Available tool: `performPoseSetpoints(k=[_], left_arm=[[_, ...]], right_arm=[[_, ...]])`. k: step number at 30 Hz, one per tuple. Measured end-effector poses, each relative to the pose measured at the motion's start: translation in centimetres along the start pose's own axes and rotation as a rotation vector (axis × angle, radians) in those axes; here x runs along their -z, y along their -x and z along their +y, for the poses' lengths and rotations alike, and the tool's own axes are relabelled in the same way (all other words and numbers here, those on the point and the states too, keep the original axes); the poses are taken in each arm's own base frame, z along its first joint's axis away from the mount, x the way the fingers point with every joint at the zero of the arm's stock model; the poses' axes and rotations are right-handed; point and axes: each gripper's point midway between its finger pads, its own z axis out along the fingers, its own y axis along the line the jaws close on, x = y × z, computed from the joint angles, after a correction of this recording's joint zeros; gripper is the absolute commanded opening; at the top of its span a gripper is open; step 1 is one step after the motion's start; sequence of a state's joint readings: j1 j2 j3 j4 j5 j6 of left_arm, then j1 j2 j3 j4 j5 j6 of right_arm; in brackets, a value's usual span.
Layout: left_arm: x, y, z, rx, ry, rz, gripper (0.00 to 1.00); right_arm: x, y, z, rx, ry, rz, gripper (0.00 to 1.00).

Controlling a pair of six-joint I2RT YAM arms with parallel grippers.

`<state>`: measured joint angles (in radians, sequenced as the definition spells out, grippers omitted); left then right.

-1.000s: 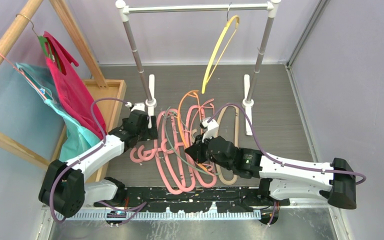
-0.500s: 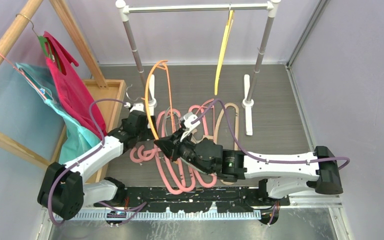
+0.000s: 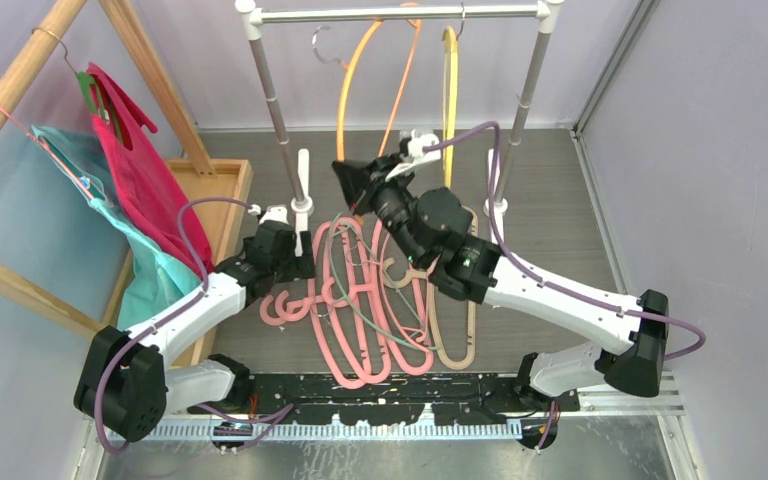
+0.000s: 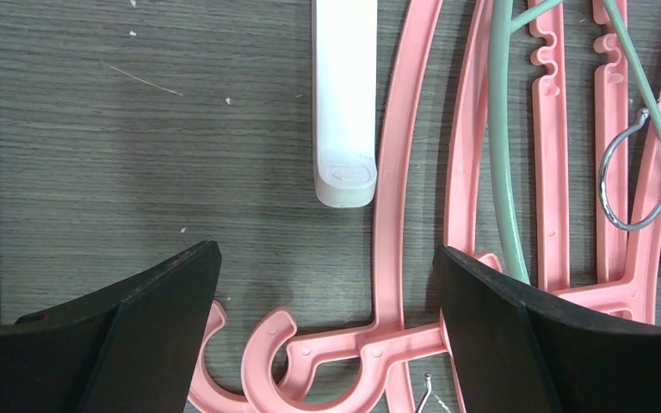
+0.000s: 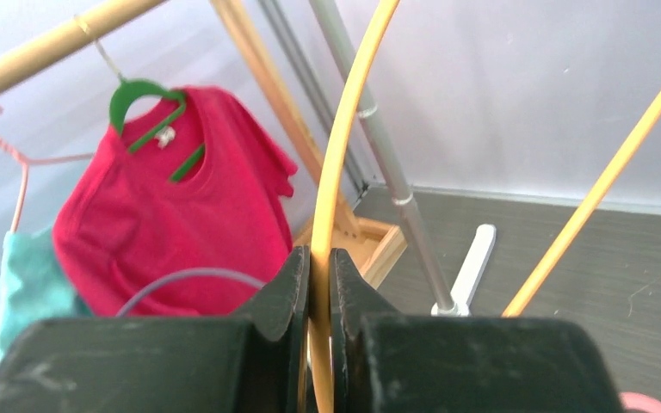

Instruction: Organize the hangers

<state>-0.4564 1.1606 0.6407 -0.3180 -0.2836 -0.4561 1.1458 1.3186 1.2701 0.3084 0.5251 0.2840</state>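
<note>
My right gripper (image 3: 348,175) is raised and shut on a thin orange hanger (image 3: 360,70), its jaws pinched on the wire (image 5: 340,146). The orange hanger reaches up to the silver rail (image 3: 390,15), with its metal hook (image 3: 322,45) just below the rail and off it. A yellow hanger (image 3: 450,90) hangs on the rail. On the floor lie the other hangers: thick pink ones (image 3: 345,340), a beige one (image 3: 457,350) and a grey-green one (image 3: 360,305). My left gripper (image 4: 327,258) is open low over the pink hooks (image 4: 267,361).
The rail stands on two posts with white feet (image 4: 344,95). At left a wooden rack (image 3: 20,75) carries a red shirt (image 5: 172,224) on a green hanger and teal cloth (image 3: 150,260). A wooden tray (image 3: 215,190) sits beneath it. Walls close in the right side.
My right arm has lifted the orange hanger from the floor pile up to the rail. The yellow hanger has swung to hang straight. The left arm has stayed put.
</note>
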Motion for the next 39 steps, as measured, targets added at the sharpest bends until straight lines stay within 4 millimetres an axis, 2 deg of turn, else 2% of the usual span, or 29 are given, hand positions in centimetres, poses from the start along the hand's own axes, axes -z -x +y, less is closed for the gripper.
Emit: performPoseSetpoints(k=[2, 4, 10, 17, 29, 34, 37, 39], left_arm=[[0.0, 0.0, 0.0, 0.000, 0.000, 0.000, 0.98], [0.0, 0.0, 0.0, 0.000, 0.000, 0.000, 0.98], [0.0, 0.0, 0.0, -0.001, 0.001, 0.000, 0.98], [0.0, 0.0, 0.0, -0.002, 0.001, 0.000, 0.98], [0.0, 0.0, 0.0, -0.004, 0.001, 0.000, 0.98], [0.0, 0.0, 0.0, -0.003, 0.000, -0.002, 0.98], [0.1, 0.1, 0.0, -0.002, -0.002, -0.005, 0.98], [0.1, 0.2, 0.0, -0.002, -0.002, -0.007, 0.98]], right_arm=[[-1.1, 1.4, -1.2, -0.010, -0.021, -0.028, 0.01], [-1.9, 1.7, -1.3, -0.017, -0.014, -0.025, 0.01], [-3.8, 0.0, -1.1, -0.030, 0.026, 0.032, 0.01], [-4.7, -0.8, -2.1, -0.054, 0.049, 0.062, 0.01], [-6.1, 1.9, -5.3, -0.123, 0.012, -0.013, 0.01], [-6.5, 2.0, -6.8, -0.149, -0.034, -0.025, 0.01], [-6.6, 1.6, -7.8, -0.166, -0.057, -0.024, 0.11], [-6.5, 1.1, -8.8, -0.176, -0.078, -0.018, 0.22]])
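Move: The right hand already holds the orange hanger by its lower shoulder. The empty stretch of the rail, where its hook is to go, lies about 28 cm ahead of that hand, 3 cm to its right and some 8 cm above. The yellow hanger hangs about 26 cm ahead and 20 cm right, nearly level; the left upright's middle is 28 ahead, 16 left, 18 below. From the idle left hand, that rail stretch is 25 cm ahead, 14 right, 44 above. Forward at nearly constant height, about 10 cm, the right hand carries the orange hanger's hook up to the rail, first easing slightly left, then back to end some 3 cm to the right. Late on it begins to sink, about 2 cm, and the wrist tips and rolls roughly 10 degrees; the fingers keep their pinch. ##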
